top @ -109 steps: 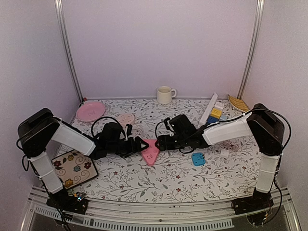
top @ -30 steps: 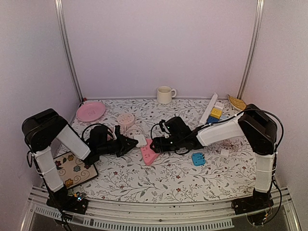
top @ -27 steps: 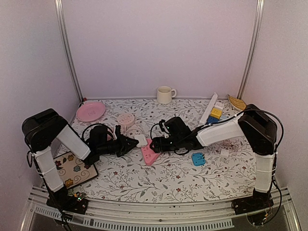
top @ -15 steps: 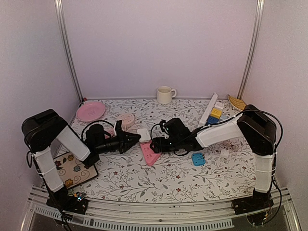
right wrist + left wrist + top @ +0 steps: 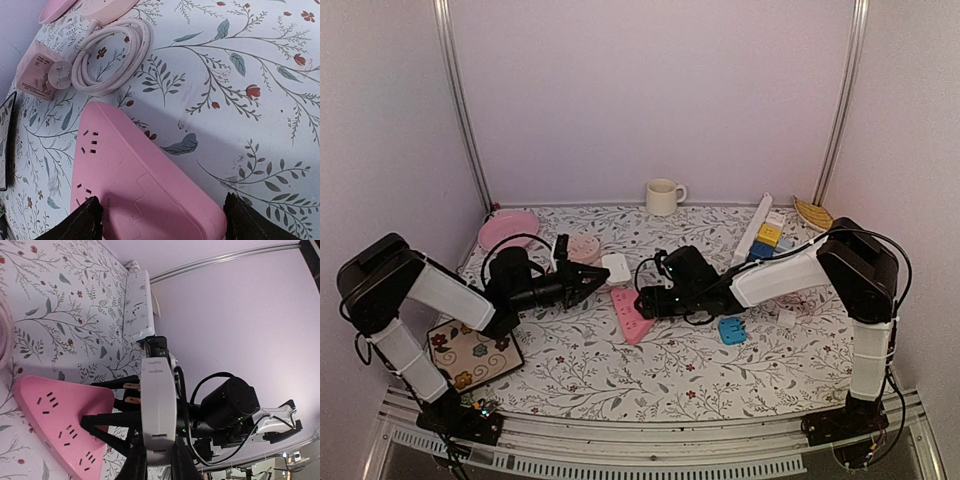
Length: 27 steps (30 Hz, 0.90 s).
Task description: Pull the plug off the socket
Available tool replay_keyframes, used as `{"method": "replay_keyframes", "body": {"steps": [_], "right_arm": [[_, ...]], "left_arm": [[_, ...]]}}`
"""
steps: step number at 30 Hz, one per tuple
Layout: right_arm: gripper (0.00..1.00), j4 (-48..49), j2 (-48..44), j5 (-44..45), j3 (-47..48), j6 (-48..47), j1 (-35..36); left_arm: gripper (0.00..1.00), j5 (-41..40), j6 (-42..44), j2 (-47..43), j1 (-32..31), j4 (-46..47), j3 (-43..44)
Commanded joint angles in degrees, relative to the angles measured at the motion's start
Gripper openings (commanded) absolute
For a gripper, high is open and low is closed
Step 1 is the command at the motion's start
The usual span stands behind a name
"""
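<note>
The white plug [image 5: 616,268] hangs above the table, clear of the pink triangular socket [image 5: 630,315], with my left gripper [image 5: 592,281] shut on it. In the left wrist view the plug [image 5: 157,410] stands between my left gripper's [image 5: 157,447] fingers. Its brass prongs [image 5: 131,393] are bare and point at the socket [image 5: 60,420] lying below. My right gripper [image 5: 646,301] holds the socket's right end. In the right wrist view the socket [image 5: 145,185] lies flat, with the right gripper's [image 5: 167,220] fingers pressed against its two sides.
A pink coiled cord [image 5: 107,55] with its adapter [image 5: 35,75] lies just behind the socket. A cream mug [image 5: 663,196], a pink plate [image 5: 507,230], a white power strip [image 5: 756,225], coloured blocks [image 5: 767,235], a blue piece [image 5: 731,330] and a floral tile [image 5: 472,350] stand around.
The left gripper has drawn the white plug out of the pink socket, lifting it up and back to the left. The right gripper stayed on the socket, which turned slightly.
</note>
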Motion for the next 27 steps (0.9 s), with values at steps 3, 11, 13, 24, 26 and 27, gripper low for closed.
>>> {"method": "replay_keyframes", "body": {"steps": [3, 11, 13, 24, 26, 27], "right_arm": [[0.85, -4.0, -6.8, 2.0, -4.7, -1.1, -0.4], [0.85, -3.0, -16.3, 4.2, -9.1, -0.9, -0.5], [0.85, -3.0, -18.7, 4.9, -10.7, -0.7, -0.8], [0.86, -3.1, -29.3, 7.9, -18.3, 0.6, -3.3], [0.86, -3.1, -30.8, 8.7, -19.4, 0.7, -3.8], [0.86, -3.2, -31.5, 9.1, -20.0, 0.7, -4.1]], "left_arm": [[0.0, -9.6, 15.4, -8.5, 0.2, -28.4, 4.7], [0.0, -21.4, 29.3, -11.8, 0.8, -49.1, 11.5], [0.0, -23.8, 31.8, -11.5, 0.9, -52.6, 13.0], [0.0, -28.6, 41.1, -7.5, 3.9, -61.8, 17.8], [0.0, -25.8, 42.2, -7.4, 4.0, -61.5, 17.5], [0.0, -24.4, 42.3, -7.4, 4.0, -61.7, 17.3]]}}
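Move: The white plug is already in the left hand's fingers, about 15 cm over the table. The coiled cable it is carried towards lies some 10 cm ahead and 1 cm left of that hand; the pink cube is about 8 cm ahead, 12 cm left, and the round socket 17 cm ahead, 7 cm left. The triangular socket is 1 cm back, 6 cm right. The right hand's open fingers straddle that socket, its middle roughly 3 cm back, 1 cm left, with the blue adapter 5 cm back, 17 cm right. Carrying the plug away from the triangular socket, the left hand swings about 8 cm left, sinking and reaching forward some 6 cm each, towards the coiled cable and pink cube, while it rolls about 50 degrees so the fingers tip downward. The right hand, fingers still wide open, comes free of the socket, first sliding low to the right and a little back, then rising too, some 9 cm each way. ##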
